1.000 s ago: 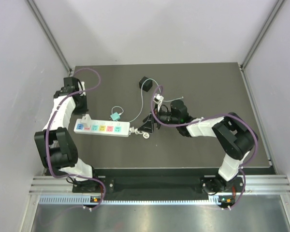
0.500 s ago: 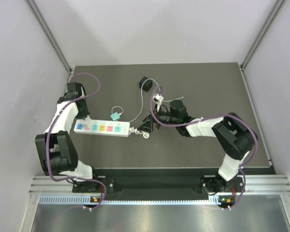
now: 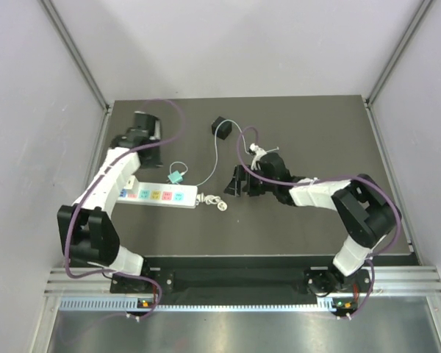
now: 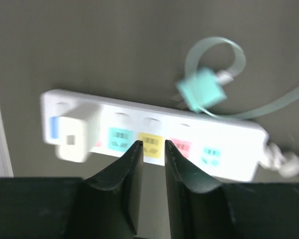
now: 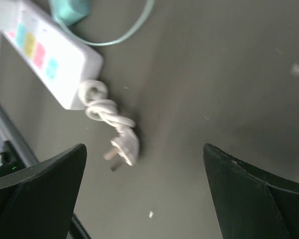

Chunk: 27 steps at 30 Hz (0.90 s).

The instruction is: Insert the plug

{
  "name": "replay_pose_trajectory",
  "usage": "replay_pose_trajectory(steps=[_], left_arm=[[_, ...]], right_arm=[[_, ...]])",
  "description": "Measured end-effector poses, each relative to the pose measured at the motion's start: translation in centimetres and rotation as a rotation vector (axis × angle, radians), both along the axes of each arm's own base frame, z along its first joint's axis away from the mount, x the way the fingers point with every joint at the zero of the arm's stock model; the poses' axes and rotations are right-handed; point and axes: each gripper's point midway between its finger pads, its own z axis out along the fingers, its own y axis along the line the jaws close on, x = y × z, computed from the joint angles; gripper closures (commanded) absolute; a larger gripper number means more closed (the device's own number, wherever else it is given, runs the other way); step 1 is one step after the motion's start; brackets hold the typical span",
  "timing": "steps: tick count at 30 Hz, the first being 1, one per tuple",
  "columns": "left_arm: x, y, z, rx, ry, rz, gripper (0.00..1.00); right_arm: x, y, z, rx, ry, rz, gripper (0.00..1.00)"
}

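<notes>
The plug (image 3: 221,126), a small black cube, lies at the back of the dark table, and its thin pale wire (image 3: 214,156) trails toward the front. Neither wrist view shows it. The long white power strip (image 3: 162,196) (image 4: 154,144) with coloured sockets lies front left. My left gripper (image 3: 148,158) (image 4: 153,145) hovers just behind the strip, slightly open with nothing between its fingers, well left of the plug. My right gripper (image 3: 239,184) (image 5: 143,146) stands wide open and empty, in front of the plug and just right of the strip's coiled cord.
A teal connector (image 3: 175,177) (image 4: 202,89) with a looped teal cable lies just behind the strip. The strip's short coiled white cord and its plug (image 3: 214,201) (image 5: 122,144) lie at its right end. A white block (image 4: 77,132) sits on the strip's left end.
My left arm has swung from the table's far left edge rightward, and its gripper now hangs just behind the strip. My right gripper has drawn back a little to the right, away from the coiled cord.
</notes>
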Motion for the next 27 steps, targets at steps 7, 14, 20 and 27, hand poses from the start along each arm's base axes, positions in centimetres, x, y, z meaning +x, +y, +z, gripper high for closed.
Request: replay_pose_trajectory(steps=[7,14,20,27], left_arm=[[-2.0,-9.4,-0.4,0.043,0.029,-0.318,0.61],[-0.1,-9.0,-2.6,0.094,0.034,-0.357,0.44],[0.9,-8.5,-7.3,0.162,0.142,-0.398,0.44],[2.4,-6.8,-10.6,0.148,0.255,-0.369,0.45]], right_arm=[[-3.5,-5.5,-2.5,-0.165,0.074,-0.093,0.0],[-5.7,-8.6,0.0,-0.172,-0.002,-0.142,0.0],[-6.2,-10.0,5.4,-0.08,-0.146,-0.189,0.0],[-7.4,-11.1,8.7,-0.008,-0.243,-0.2,0.0]])
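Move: The teal plug lies about 4 cm ahead of the left hand, 7 cm to its right and 14 cm below. From that hand the power strip's middle is straight below, 1 cm back, and the white adapter seated in it is level ahead-wise, some 7 cm to the left. From the right hand the teal plug is 9 cm ahead and 18 cm left; the strip's cord plug is 4 cm left, 1 cm back. The left hand swings about 9 cm to the right over the power strip, then sinks some 10 cm and edges forward to the teal plug, turning some 20 degrees clockwise, pointing more steeply down and opening from about a quarter to half. Meanwhile the right hand, still wide open, withdraws right and back from the cord plug, dipping slightly before it climbs. ##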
